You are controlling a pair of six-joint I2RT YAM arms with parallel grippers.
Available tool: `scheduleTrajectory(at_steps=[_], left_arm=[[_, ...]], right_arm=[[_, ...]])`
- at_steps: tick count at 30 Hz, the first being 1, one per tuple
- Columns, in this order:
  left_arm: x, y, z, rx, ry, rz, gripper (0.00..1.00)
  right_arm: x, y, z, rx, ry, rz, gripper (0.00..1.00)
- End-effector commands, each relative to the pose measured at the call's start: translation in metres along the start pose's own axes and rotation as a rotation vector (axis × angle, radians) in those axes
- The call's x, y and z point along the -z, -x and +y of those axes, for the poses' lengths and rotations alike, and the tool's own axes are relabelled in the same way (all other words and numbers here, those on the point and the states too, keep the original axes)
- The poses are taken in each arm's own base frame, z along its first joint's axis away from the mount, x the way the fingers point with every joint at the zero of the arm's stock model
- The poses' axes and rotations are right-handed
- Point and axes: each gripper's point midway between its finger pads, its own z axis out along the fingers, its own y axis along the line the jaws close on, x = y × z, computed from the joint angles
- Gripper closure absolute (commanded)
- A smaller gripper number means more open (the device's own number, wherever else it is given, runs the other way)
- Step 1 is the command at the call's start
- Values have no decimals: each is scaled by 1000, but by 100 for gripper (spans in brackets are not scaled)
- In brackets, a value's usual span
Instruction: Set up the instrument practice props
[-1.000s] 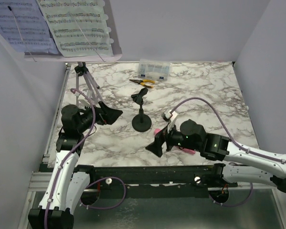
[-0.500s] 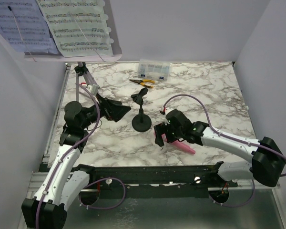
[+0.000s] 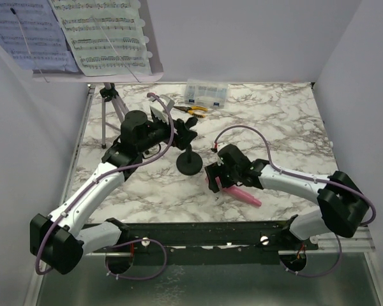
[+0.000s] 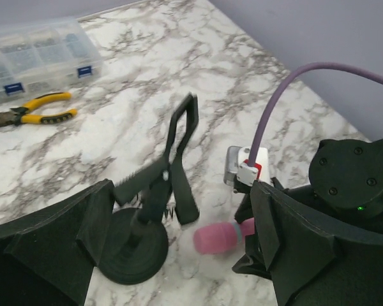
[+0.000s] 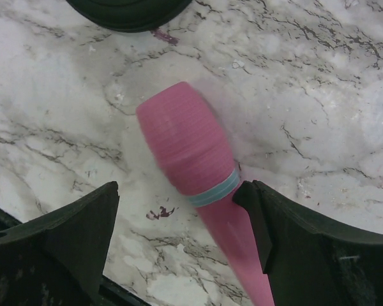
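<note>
The lilac music-stand plate [image 3: 96, 76] stands at the back left on its tripod [image 3: 113, 105]. It carries a lavender sheet [image 3: 25, 32] and a white sheet [image 3: 105, 35]. The black microphone stand [image 3: 189, 164] is upright mid-table, and its clip [image 4: 179, 143] holds nothing. My left gripper [image 3: 182, 131] hovers open beside the clip, and in its wrist view [image 4: 183, 191] the stand's round base [image 4: 131, 245] shows between its fingers. The pink toy microphone [image 5: 191, 153] lies flat on the marble. My right gripper [image 5: 179, 191] straddles its neck, open, with the right finger [image 5: 293, 236] close against the handle.
A clear compartment box [image 3: 206, 92] and yellow-handled pliers [image 3: 191, 109] lie at the back centre, behind the microphone stand. Grey walls close in the left, right and back of the marble table [image 3: 287, 121]. The left gripper is up at the stand's clip, the right one low near the stand's base.
My left arm has swung right from the tripod to the microphone stand's clip. The right gripper has moved over the pink microphone, and its jaws have narrowed a little.
</note>
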Motion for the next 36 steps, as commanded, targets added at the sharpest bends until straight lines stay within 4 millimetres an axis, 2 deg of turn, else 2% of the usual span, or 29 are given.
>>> scheduleTrajectory(at_steps=[1,3,7,11,15,19,21,24,27,28,32,35,36], left_arm=[[1,0,18,-109,84,43,6],[5,-4,14,-124,63,45,5],[15,-8,16,-157,76,24,5],[27,-14,22,-185,117,-11,2],[38,-7,32,-145,208,-53,2],[47,1,44,-109,301,-102,1],[51,7,47,-102,325,-144,1],[54,11,45,-82,323,-191,1],[56,15,46,-48,328,-249,1],[55,16,44,-42,314,-262,1],[45,24,21,-20,151,-281,1],[41,35,3,-4,-34,-299,1],[39,36,3,6,-72,-290,1]], right_arm=[[-15,7,2,45,11,19,17],[-19,8,4,69,28,26,21],[-25,11,0,92,7,21,22],[-33,8,-1,139,6,41,19],[-48,1,-12,182,-62,79,16],[-62,-1,-21,199,-142,94,44],[-60,3,-15,179,-119,57,58],[-48,17,-10,128,-103,-51,72],[-25,32,-17,62,-139,-185,94],[-17,37,-18,49,-136,-228,99],[3,45,-23,-3,-143,-352,100],[9,43,-30,-28,-181,-357,100],[10,43,-29,-26,-176,-350,100]])
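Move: The pink microphone's thick head lies about 3 cm ahead of the right hand, 1 cm to its left and 4 cm below, with the handle trailing off back and right. The black microphone stand is some 7 cm ahead and 8 cm left of that hand, its middle about 5 cm above. From the left hand the same stand is about 2 cm ahead, 2 cm left, its middle 15 cm lower; the pliers lie about 24 cm ahead, 1 cm left and 28 cm down. The right hand sinks about 4 cm while pushing some 3 cm forward, half closes its fingers to pinch the pink microphone around its head just above the pale collar, then raises it about 5 cm, drifting a little right as the fingers tip upward some 15 degrees. Meanwhile the open, empty left hand draws off from the microphone stand about 7 cm to its left, swinging counter-clockwise and tipping up slightly, then edges a centimetre back towards it. ##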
